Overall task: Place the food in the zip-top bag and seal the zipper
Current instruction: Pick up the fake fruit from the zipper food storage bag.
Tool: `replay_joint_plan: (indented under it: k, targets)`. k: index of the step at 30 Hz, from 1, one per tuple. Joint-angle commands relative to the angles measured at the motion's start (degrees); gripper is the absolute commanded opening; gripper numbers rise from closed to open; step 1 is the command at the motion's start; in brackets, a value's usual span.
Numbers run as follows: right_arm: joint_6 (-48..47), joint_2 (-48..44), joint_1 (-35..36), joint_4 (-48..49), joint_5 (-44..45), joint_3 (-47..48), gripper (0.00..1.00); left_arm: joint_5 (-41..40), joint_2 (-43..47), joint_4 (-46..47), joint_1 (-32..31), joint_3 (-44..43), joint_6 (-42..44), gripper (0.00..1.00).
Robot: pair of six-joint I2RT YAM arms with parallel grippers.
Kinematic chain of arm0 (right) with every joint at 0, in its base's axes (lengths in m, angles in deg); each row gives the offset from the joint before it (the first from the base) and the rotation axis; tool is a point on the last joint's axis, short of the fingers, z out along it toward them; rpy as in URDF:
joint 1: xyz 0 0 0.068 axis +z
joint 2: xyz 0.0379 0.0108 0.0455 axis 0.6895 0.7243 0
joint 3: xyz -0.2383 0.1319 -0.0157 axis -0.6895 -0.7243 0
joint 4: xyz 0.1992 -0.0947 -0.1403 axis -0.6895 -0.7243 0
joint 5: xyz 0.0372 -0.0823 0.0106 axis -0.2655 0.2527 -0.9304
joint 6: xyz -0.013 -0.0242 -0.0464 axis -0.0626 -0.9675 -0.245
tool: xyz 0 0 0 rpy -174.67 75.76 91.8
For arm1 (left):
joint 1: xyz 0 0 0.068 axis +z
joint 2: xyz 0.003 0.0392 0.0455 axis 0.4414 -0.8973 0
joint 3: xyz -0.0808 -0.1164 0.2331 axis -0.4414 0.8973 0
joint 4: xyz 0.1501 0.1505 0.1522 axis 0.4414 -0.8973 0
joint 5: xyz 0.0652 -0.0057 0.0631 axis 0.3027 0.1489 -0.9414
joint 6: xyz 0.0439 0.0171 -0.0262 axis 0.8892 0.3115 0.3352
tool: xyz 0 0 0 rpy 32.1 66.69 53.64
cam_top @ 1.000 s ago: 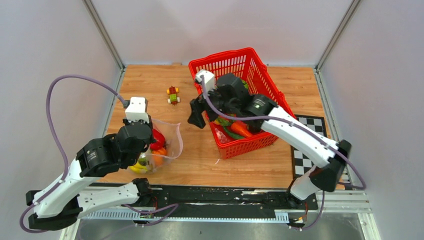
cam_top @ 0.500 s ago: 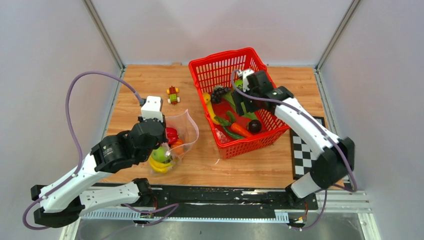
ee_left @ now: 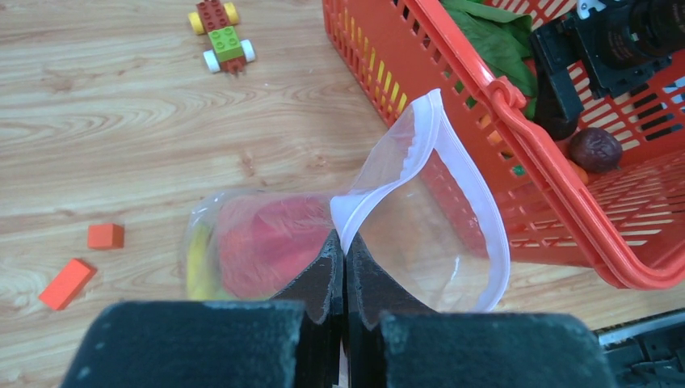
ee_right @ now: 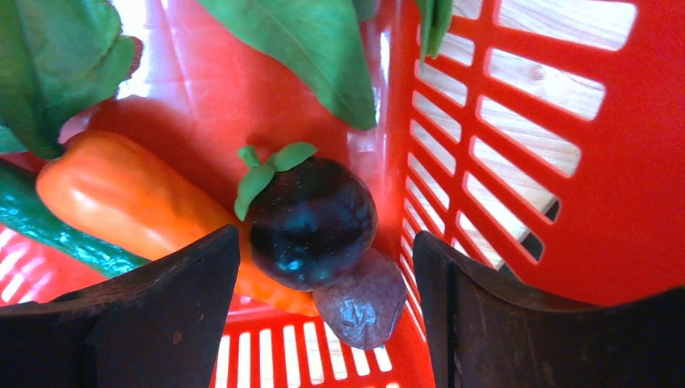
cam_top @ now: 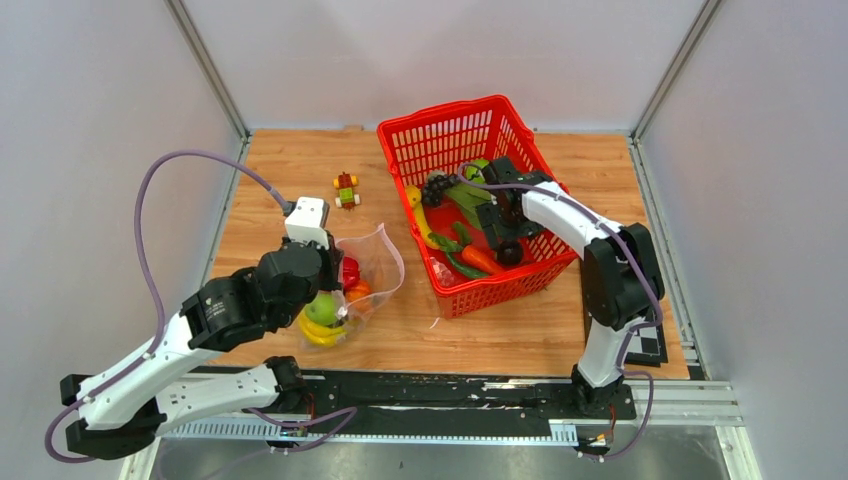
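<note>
The clear zip-top bag (cam_top: pixel 368 268) lies left of the basket with its mouth gaping towards it. My left gripper (ee_left: pixel 345 249) is shut on the bag's rim, where the pale zipper (ee_left: pixel 496 236) loops round the opening. Inside the bag are a green apple (cam_top: pixel 322 308), a yellow banana (cam_top: pixel 318 333) and red and orange pieces. My right gripper (ee_right: pixel 325 242) is down in the red basket (cam_top: pixel 455 130), open, its fingers either side of a dark purple round fruit (ee_right: pixel 311 222) and a wrinkled brown-purple piece (ee_right: pixel 361 299). An orange vegetable (ee_right: pixel 121 194) lies beside them.
More food fills the basket: a banana (cam_top: pixel 418 215), grapes (cam_top: pixel 437 183), green leaves (ee_right: pixel 315 48). A toy block figure (cam_top: pixel 346 189) stands at the back left. Two orange blocks (ee_left: pixel 106 235) lie left of the bag. A checkerboard (cam_top: pixel 625 250) sits right of the basket.
My right gripper has swung from left of the basket across it and down among the food. My left arm has shifted the bag rightward, and its mouth now gapes wider.
</note>
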Motion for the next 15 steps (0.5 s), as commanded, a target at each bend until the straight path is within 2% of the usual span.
replay_joint_plan:
  k: [1, 8, 11, 15]
  targets:
    - [2.06, 0.74, -1.75, 3.67, 0.11, -0.91, 0.76, 1.63, 1.17, 4.23, 0.07, 0.45, 0.42, 0.0]
    - [1.45, 2.65, -2.46, 7.55, -2.48, -1.93, 0.64, 3.22, 0.78, 5.39, 0.07, 0.92, 0.58, 0.0]
    - [1.55, 3.23, -2.43, 6.93, -4.17, -1.54, 0.54, 3.64, 0.79, 5.69, 0.07, 1.09, 0.39, 0.0]
    - [1.89, 1.17, -2.34, 7.27, -6.02, -2.3, 0.33, 3.43, 0.78, 5.7, 0.13, 0.9, 0.57, 0.0]
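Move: The dark round fruit sits in the basket almost straight below the right fingers, roughly 3 cm down and about 2 cm ahead of them. The purple wrinkled fruit lies some 4 cm nearer the base than that fruit and 2 cm to its right; the carrot's middle is about 6 cm to the right hand's left and 1 cm ahead. From the left hand, the dark fruit is roughly 16 cm ahead, 31 cm right and 25 cm lower. Sink the right gripper about 2 cm onto the dark round fruit while easing it forward by some 1.5 cm, fingers still pointing nearly straight down. Shut the open fingers as you go, until the pads take the fruit by its left and right sides and stop on it, clear of the purple fruit behind. Keep the bag's rim pinched in the left gripper, drifting only about a centimetre to the right. ##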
